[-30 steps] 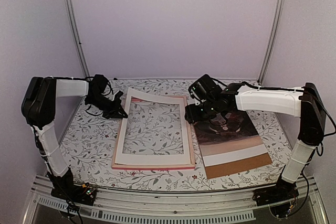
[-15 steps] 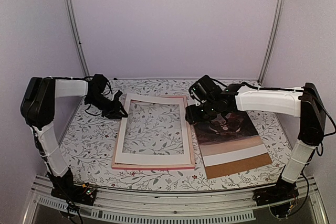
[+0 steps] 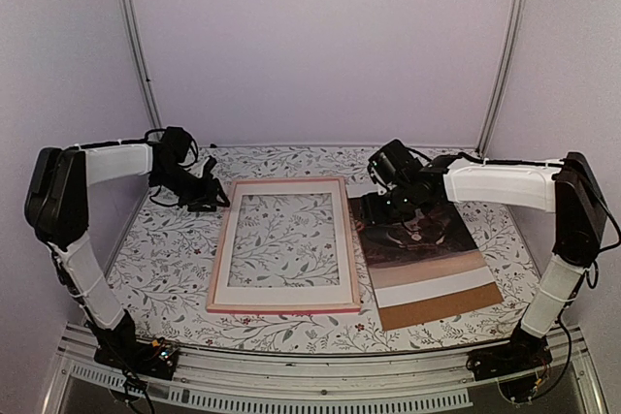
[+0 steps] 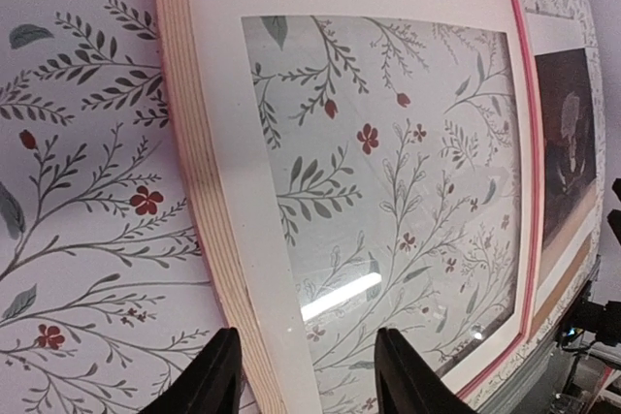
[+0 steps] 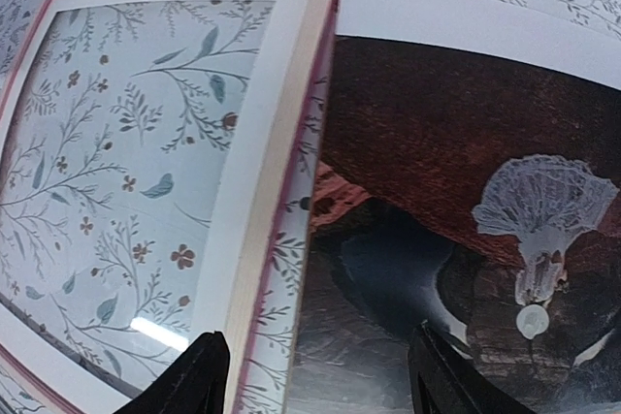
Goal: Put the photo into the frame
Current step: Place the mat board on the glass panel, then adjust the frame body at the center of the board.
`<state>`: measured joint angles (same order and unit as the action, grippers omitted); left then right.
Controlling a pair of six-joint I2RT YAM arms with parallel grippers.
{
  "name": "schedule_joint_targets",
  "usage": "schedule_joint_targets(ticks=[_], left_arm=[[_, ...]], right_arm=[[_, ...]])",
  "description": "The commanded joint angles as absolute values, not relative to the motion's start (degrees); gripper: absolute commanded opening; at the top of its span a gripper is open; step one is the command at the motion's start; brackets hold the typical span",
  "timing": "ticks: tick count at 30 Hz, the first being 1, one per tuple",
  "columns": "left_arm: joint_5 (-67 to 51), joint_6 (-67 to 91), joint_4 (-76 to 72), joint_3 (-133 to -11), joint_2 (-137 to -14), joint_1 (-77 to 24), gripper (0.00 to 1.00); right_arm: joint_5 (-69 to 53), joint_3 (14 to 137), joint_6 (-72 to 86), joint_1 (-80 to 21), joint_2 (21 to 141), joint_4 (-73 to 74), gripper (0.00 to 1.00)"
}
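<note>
The frame (image 3: 281,309), thin pink border, lies flat mid-table with a white mat (image 3: 233,249) resting in it. To its right lies the photo (image 3: 417,239), a dark canyon scene, on top of a brown backing board (image 3: 441,307). My left gripper (image 3: 208,201) is open just off the frame's far left corner. In the left wrist view the left gripper (image 4: 309,375) straddles the frame's edge (image 4: 184,123) from above, holding nothing. My right gripper (image 3: 381,207) hovers open over the photo's far left part. In the right wrist view the right gripper (image 5: 320,380) hangs above the photo (image 5: 417,123), beside the frame (image 5: 281,162).
A floral cloth (image 3: 165,259) covers the table. The booth's walls and two metal posts (image 3: 136,46) close it in at the back and sides. A metal rail (image 3: 310,375) runs along the near edge, by the arm bases.
The mat's far left corner, held up by my left gripper a second ago, now lies flat in the frame. The left gripper has opened and drawn back; the right gripper shifted slightly right.
</note>
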<state>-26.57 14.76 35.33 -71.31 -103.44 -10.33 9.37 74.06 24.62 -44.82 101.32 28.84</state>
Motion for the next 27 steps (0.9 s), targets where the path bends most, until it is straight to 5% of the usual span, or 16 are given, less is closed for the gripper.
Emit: schedule_joint_targets(ticks=[1, 11, 19, 27], left_arm=[[-20.6, 14.3, 35.7, -69.7, -97.4, -10.1, 0.50], [-12.8, 15.6, 29.4, -62.2, -79.3, -15.6, 0.63], [-13.9, 17.7, 24.8, -57.6, -72.6, -22.2, 0.94], [-12.3, 24.1, 15.0, -55.3, -74.1, -36.4, 0.97]], right_arm=[[10.6, 70.4, 24.4, -39.2, 96.9, 28.7, 0.68], [9.7, 60.4, 21.0, -21.2, 91.3, 27.3, 0.83], [2.6, 55.6, 17.4, -6.9, 90.8, 24.0, 0.87], [-2.2, 51.4, 17.0, -3.1, 90.9, 21.2, 0.86]])
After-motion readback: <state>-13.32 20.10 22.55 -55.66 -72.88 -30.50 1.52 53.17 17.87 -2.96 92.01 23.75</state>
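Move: The photo's middle lies about 10 cm to the right of my right hand, 1 cm back and 8 cm below, its right edge some 26 cm to the right of this hand. The mat board, lying in the frame, has its middle 24 cm to the left of my right hand and 2 cm back. From my left hand, that mat board's middle is 19 cm right, 8 cm back and 5 cm below, and the photo's middle about 54 cm right, 8 cm back. I sweep my right hand quickly some 28 cm to the right, across above the photo to its right edge, sinking about 6 cm, turning some 30 degrees clockwise and widening its fingers. My empty left hand rises about 12 cm off the frame's left side, then swings back and right over the mat board, opening wide while the wrist tips the fingers up and forward. ##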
